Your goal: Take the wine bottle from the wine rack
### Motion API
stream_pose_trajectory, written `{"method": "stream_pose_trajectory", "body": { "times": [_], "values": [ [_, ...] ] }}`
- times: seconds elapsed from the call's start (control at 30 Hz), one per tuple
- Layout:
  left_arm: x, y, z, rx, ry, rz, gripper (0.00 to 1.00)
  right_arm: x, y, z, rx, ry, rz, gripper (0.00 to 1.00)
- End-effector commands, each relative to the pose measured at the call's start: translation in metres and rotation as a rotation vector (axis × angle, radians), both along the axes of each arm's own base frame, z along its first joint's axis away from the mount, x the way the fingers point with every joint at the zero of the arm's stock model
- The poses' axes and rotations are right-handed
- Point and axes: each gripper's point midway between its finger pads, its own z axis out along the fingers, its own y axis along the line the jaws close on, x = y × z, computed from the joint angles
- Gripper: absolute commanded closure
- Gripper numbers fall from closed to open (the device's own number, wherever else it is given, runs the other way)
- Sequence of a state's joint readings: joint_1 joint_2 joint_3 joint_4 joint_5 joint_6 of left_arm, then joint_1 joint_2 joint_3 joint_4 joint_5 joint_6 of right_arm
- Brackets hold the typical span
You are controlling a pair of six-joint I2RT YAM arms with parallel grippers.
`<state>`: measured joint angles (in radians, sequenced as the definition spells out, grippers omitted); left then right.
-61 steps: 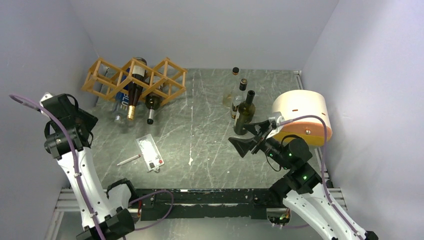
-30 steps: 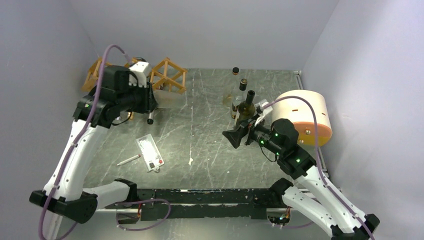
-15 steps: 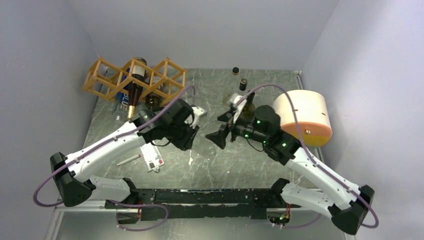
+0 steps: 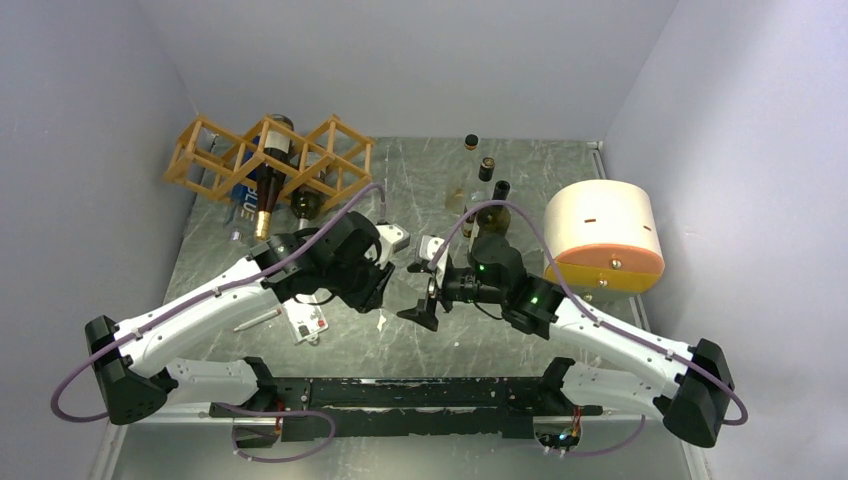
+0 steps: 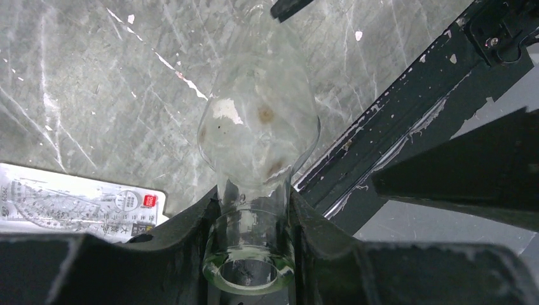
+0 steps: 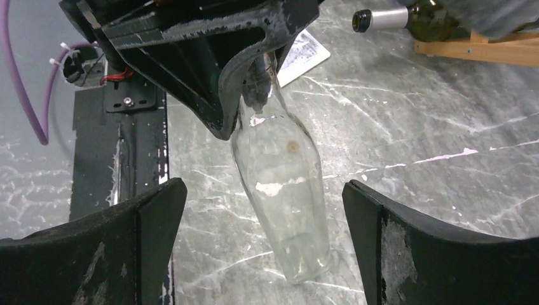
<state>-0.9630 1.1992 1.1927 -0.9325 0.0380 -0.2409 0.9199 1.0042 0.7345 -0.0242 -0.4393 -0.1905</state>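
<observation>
My left gripper [image 5: 251,251] is shut on the neck of a clear glass wine bottle [image 5: 257,136], which hangs tilted above the table, base away from me. In the right wrist view the bottle [image 6: 283,184] hangs from those left fingers [image 6: 245,95]. My right gripper [image 6: 264,254] stands open, one finger on each side of the bottle's lower body, not touching it. From above, the left gripper [image 4: 383,290] and right gripper [image 4: 425,303] meet at the table's near middle. The orange-brown wine rack [image 4: 345,150] stands back left, holding a dark bottle [image 4: 270,180].
A green bottle [image 4: 305,205] and a blue-labelled bottle [image 4: 240,205] lie at the rack's foot. Upright bottles [image 4: 486,168] stand back right beside a cream and orange drum [image 4: 603,235]. A card [image 4: 305,322] and pen [image 4: 255,320] lie near left. A black rail [image 4: 400,395] lines the near edge.
The left arm has brought the clear bottle from the rack to the near middle. The right arm has swung left and nearer, its open fingers now flanking the bottle.
</observation>
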Motion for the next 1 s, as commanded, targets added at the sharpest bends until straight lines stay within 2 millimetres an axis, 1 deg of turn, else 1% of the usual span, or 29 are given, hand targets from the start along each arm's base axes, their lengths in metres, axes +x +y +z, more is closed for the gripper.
{"method": "stream_pose_trajectory", "body": {
  "times": [0.0,0.2,0.37,0.53,0.7,0.83,0.9,0.97],
  "values": [
    [-0.002,-0.012,0.012,-0.075,-0.017,-0.051,0.93,0.004,0.010,0.005,0.041,-0.103,0.033,0.02],
    [-0.007,-0.014,0.011,-0.085,-0.002,-0.076,0.93,0.007,0.025,-0.010,0.042,-0.142,0.067,0.03],
    [-0.010,-0.010,0.012,-0.087,-0.004,-0.086,0.93,0.006,0.035,-0.020,0.031,-0.138,0.104,0.06],
    [-0.013,-0.011,0.014,-0.104,-0.007,-0.108,0.86,0.002,0.043,-0.026,0.013,-0.112,0.146,0.11],
    [-0.014,-0.011,0.016,-0.111,-0.016,-0.117,0.80,-0.003,0.047,-0.032,0.005,-0.098,0.161,0.14],
    [-0.011,-0.008,0.019,-0.109,-0.032,-0.100,0.77,-0.005,0.049,-0.035,0.004,-0.083,0.165,0.23],
    [-0.010,-0.008,0.021,-0.114,-0.036,-0.091,0.71,-0.005,0.049,-0.035,0.010,-0.082,0.164,0.29],
    [-0.010,-0.008,0.025,-0.127,-0.041,-0.084,0.62,-0.004,0.048,-0.033,0.021,-0.089,0.150,0.37]
  ]
}}
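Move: The left hand already holds the clear wine bottle by its neck, with its middle about 8 cm below, 5 cm right and 3 cm ahead of that hand. From the open right hand, the bottle's middle is some 9 cm below, 2 cm left and 1 cm ahead. The standing dark wine bottle is roughly 16 cm right, 13 cm ahead and 8 cm below the right hand. The white packet lies about 18 cm left, 3 cm ahead and 18 cm below the left hand. Still pinching the clear bottle's neck, the left hand holds it nearly in place, easing back about a centimetre. The right hand comes in around the bottle's shoulder, going left about 4.5 cm and down some 3.5 cm and turning about 10 degrees counter-clockwise; near the end its wide-open fingers close by about a third, one on either side of the glass, though firm contact can't be made out. ##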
